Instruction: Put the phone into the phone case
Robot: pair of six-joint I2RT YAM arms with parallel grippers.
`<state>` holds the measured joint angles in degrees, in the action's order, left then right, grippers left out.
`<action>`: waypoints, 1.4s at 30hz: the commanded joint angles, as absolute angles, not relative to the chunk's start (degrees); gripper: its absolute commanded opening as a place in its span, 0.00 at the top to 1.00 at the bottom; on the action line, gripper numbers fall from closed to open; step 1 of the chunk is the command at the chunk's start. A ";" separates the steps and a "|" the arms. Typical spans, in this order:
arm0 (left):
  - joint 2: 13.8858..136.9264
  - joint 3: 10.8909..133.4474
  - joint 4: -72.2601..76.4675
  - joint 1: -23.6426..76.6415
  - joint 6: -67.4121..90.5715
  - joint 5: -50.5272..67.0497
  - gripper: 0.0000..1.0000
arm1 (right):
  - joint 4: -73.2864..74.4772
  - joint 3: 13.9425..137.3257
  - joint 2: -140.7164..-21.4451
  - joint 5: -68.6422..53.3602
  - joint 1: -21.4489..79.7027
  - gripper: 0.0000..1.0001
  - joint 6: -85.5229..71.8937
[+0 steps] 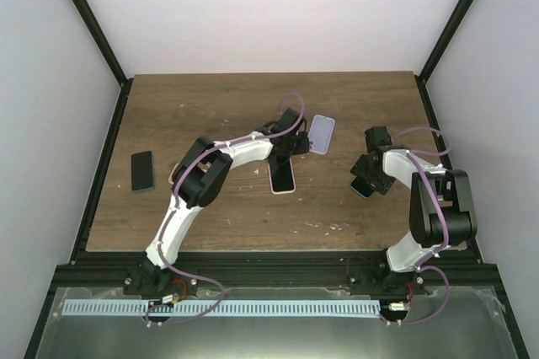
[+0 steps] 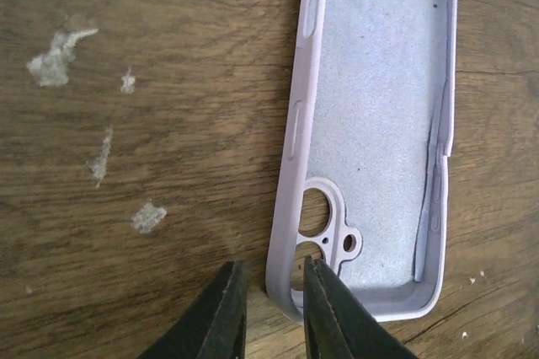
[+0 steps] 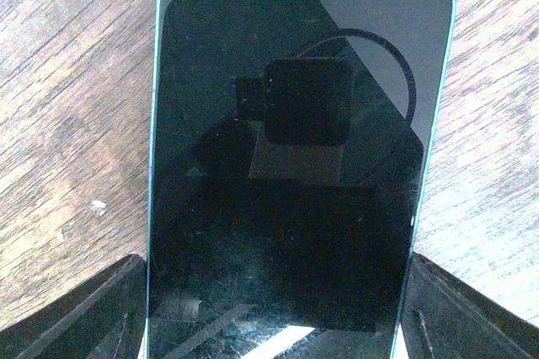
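The lilac phone case (image 2: 379, 106) lies open side up on the wooden table, camera cutout nearest my left gripper. My left gripper (image 2: 272, 263) straddles the case's near corner wall. One finger is inside by the cutout, and the other stands outside with a small gap to the wall. From above, the case (image 1: 321, 133) is at mid-table beside the left gripper (image 1: 301, 141). My right gripper (image 3: 276, 262) is shut on a phone (image 3: 295, 123) with a dark screen and teal rim, fingers (image 3: 101, 308) pressed on its long edges. It rests on the table at the right (image 1: 362, 186).
A pink-rimmed phone (image 1: 283, 178) lies face up under the left arm, just near of the case. A black phone (image 1: 143, 171) lies at the table's left. Black frame posts and white walls bound the table (image 1: 253, 216).
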<state>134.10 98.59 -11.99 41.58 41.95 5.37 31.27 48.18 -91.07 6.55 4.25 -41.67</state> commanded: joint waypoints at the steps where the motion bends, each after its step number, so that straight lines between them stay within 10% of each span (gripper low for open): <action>1: 135.64 99.43 -13.97 42.75 40.40 4.40 0.82 | 29.91 44.38 -92.85 -1.34 5.36 0.26 -41.56; 7: 132.94 97.92 -16.61 44.27 40.05 6.13 1.00 | 29.69 43.39 -91.19 -1.71 5.35 0.26 -40.64; 42: 104.39 59.26 -17.42 47.07 49.92 1.50 1.00 | 26.82 38.92 -84.32 -6.60 6.34 0.26 -38.67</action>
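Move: The left fingers straddle the left wall of the empty lavender case at its near corner; the case's middle is about 6 cm ahead of that hand and 5 cm to its right, 1 cm lower. The pink-cased phone lies some 9 cm back and 10 cm left of the left hand, and the phone gripped by the right hand about 10 cm back and 24 cm right. From the right hand the case is roughly 17 cm ahead and 18 cm left, the pink-cased phone 3 cm ahead and 33 cm left. The left fingers close from their narrow gap, pinch the case's wall by its near-left corner and drag it low over the table, back about 15 cm and left about 9 cm, first mostly back, then more to the left up against the pink-cased phone. The right hand keeps its grip on the phone's sides and eases about 3 cm left and slightly back, rolling a little. ##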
